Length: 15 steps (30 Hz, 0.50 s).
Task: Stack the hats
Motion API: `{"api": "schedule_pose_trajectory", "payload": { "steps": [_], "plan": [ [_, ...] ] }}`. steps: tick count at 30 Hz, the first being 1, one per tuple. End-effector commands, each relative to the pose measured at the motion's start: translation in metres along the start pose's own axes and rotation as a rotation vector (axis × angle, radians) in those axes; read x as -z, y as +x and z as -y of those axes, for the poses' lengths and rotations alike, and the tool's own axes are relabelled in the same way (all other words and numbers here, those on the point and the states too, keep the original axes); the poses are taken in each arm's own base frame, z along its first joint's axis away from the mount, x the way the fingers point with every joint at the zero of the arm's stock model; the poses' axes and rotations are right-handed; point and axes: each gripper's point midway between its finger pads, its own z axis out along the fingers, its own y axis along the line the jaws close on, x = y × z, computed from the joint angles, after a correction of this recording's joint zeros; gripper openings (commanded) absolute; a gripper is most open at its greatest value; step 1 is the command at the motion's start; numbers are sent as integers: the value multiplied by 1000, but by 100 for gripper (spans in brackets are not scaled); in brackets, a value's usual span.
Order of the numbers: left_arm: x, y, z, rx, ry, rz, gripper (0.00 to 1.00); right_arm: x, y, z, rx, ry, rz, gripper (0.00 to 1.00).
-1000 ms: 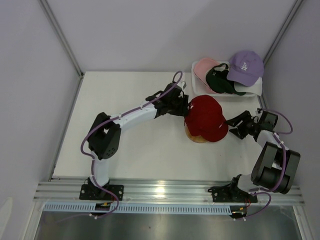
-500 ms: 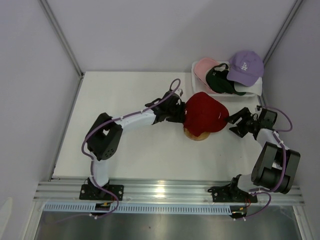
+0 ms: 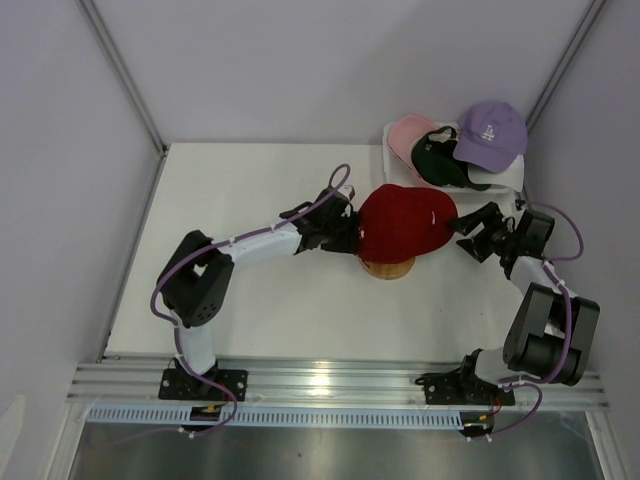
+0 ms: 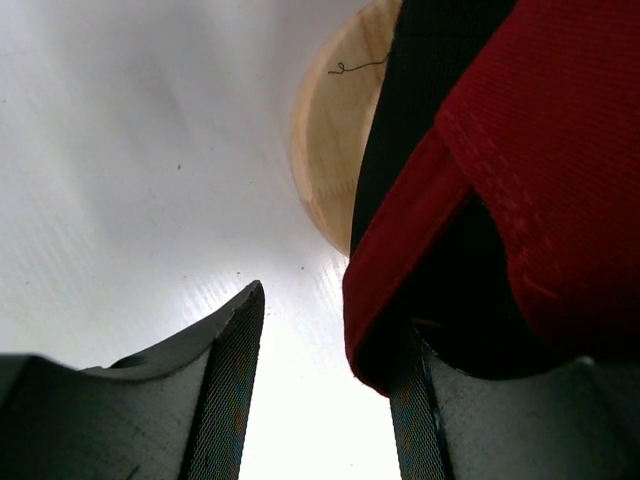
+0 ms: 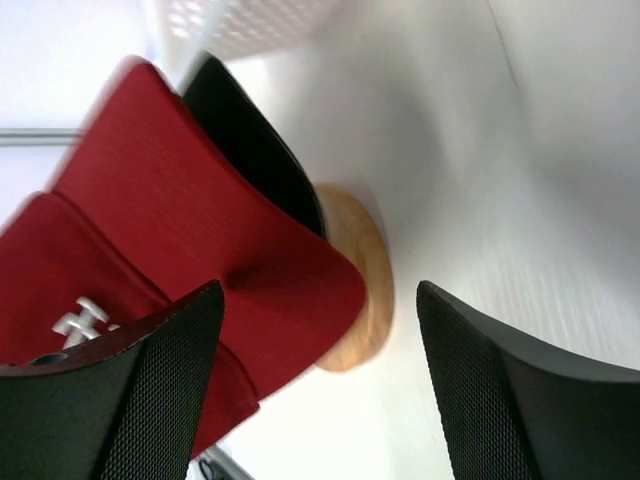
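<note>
A red hat [image 3: 400,222] with a white logo sits on top of the round wooden stand [image 3: 388,268] in the middle of the table. My left gripper [image 3: 345,235] is at the hat's left edge. In the left wrist view its jaws stand apart over bare table, and the red hat's [image 4: 540,150] rim drapes against the right finger [image 4: 420,420] beside the stand [image 4: 330,150]. My right gripper [image 3: 465,228] is just right of the brim, open wide. In the right wrist view the red hat [image 5: 200,220] and stand [image 5: 365,290] lie ahead of the open gripper [image 5: 320,290].
At the back right a white mesh basket [image 3: 440,190] holds a pink hat [image 3: 408,135], a black hat [image 3: 440,160] and a lavender hat [image 3: 490,135] piled together. Grey walls close in on both sides of the table.
The red hat has shifted up and left and now sits off-centre on the stand. The left gripper drew back leftward with it. The right gripper rose toward the brim and opened wider.
</note>
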Motion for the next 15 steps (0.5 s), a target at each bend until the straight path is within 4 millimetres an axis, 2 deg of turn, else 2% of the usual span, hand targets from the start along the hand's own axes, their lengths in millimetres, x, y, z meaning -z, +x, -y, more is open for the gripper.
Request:
{"api": "schedule_pose_trajectory", "payload": {
  "steps": [1,3,6,10,11,13,15],
  "plan": [
    [18,14,-20,21,-51,-60,53,-6,-24,-27,53,-127,81,81],
    [24,7,-16,20,-36,-48,53,-11,-29,-38,68,-188,108,82],
    [30,5,-15,19,-28,-51,53,-20,-24,-58,104,-258,92,80],
    [35,-3,-18,27,-29,-39,53,-42,-1,-65,113,-269,19,72],
    [36,-5,-19,30,-27,-35,53,-46,4,-66,117,-270,7,64],
    [39,-12,-22,38,-29,-22,53,-53,17,-66,112,-266,-31,54],
    [40,-18,-28,42,-43,-12,53,-55,23,-62,81,-246,-57,33]
  ]
}}
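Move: The red hat's middle lies about 12 cm to the left hand's right, 3 cm ahead and slightly higher; from the right hand it is roughly 15 cm left, 2 cm ahead and about level. Its wooden stand is some 20 cm left of the right hand, neither ahead nor back, and a little lower. From the right hand, the white basket lies about 16 cm ahead, 4 cm left and 8 cm down, with the green hat in it roughly 18 cm ahead and 7 cm left. The right hand first reaches forward and up a few centimetres, then swings left about 6 cm and sinks slightly, tipping its fingers up and turning counter-clockwise some 10 degrees as they close from wide open to under half around the red hat's brim. The left hand, its fingers staying half open with one still hooked inside the red hat's rim, eases up about 1 cm and draws the rim nearly 3 cm to the left. ##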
